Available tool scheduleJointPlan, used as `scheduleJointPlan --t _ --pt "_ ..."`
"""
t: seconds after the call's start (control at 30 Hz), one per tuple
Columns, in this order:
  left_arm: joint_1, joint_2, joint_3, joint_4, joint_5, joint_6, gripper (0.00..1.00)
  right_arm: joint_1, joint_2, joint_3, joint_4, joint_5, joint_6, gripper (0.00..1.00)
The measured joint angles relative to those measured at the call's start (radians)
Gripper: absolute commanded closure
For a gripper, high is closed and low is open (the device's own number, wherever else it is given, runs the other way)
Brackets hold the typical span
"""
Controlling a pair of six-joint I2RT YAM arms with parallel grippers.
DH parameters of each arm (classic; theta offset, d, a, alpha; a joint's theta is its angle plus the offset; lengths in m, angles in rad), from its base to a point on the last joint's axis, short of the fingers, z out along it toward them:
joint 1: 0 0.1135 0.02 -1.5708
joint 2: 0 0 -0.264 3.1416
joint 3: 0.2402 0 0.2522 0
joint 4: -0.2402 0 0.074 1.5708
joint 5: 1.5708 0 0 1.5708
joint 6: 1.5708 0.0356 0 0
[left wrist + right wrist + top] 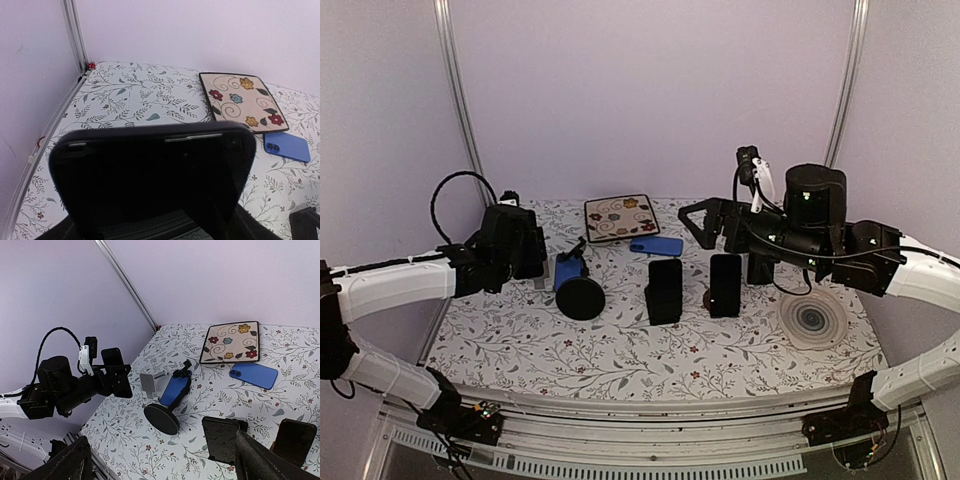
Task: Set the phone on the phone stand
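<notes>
My left gripper (523,248) is shut on a black phone (150,175), held upright above the table's left side. That phone fills the lower part of the left wrist view and also shows in the right wrist view (113,358). A small empty grey phone stand (150,384) sits on the table just right of this gripper. My right gripper (705,222) hangs open and empty over the back right, its dark fingers (75,462) at the bottom corners of the right wrist view.
A blue phone (568,270) leans on a black round-based stand (581,298). Two black phones (665,288) (725,284) stand upright mid-table. Another blue phone (656,245) lies flat by a floral square plate (620,217). A white ribbed disc (813,318) lies at the right.
</notes>
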Motion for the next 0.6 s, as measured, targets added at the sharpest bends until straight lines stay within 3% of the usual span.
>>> scheduleJointPlan --t 0.3,0.6 --pt "0.115 0.111 -0.032 0.148 0.069 -0.007 0.73 0.000 -0.030 -0.040 0.022 -0.001 0.000 0.01" --pt "0.156 0.243 -0.032 0.263 0.101 -0.007 0.73 0.000 -0.034 -0.040 0.022 -0.003 -0.005 0.01"
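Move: The held phone is bound for the white phone stand, about 8 cm ahead of the left hand, 2 cm to its left and some 12 cm below. The black round-based stand with a blue phone is roughly 6 cm ahead and 7 cm right of that hand; the flowered mat lies about 26 cm ahead, 19 cm right. From the right hand the white stand is about 18 cm ahead, 34 cm left and 27 cm below. Still gripping the phone, the left hand descends about 6 cm and advances 5 cm leftward towards the white stand. ##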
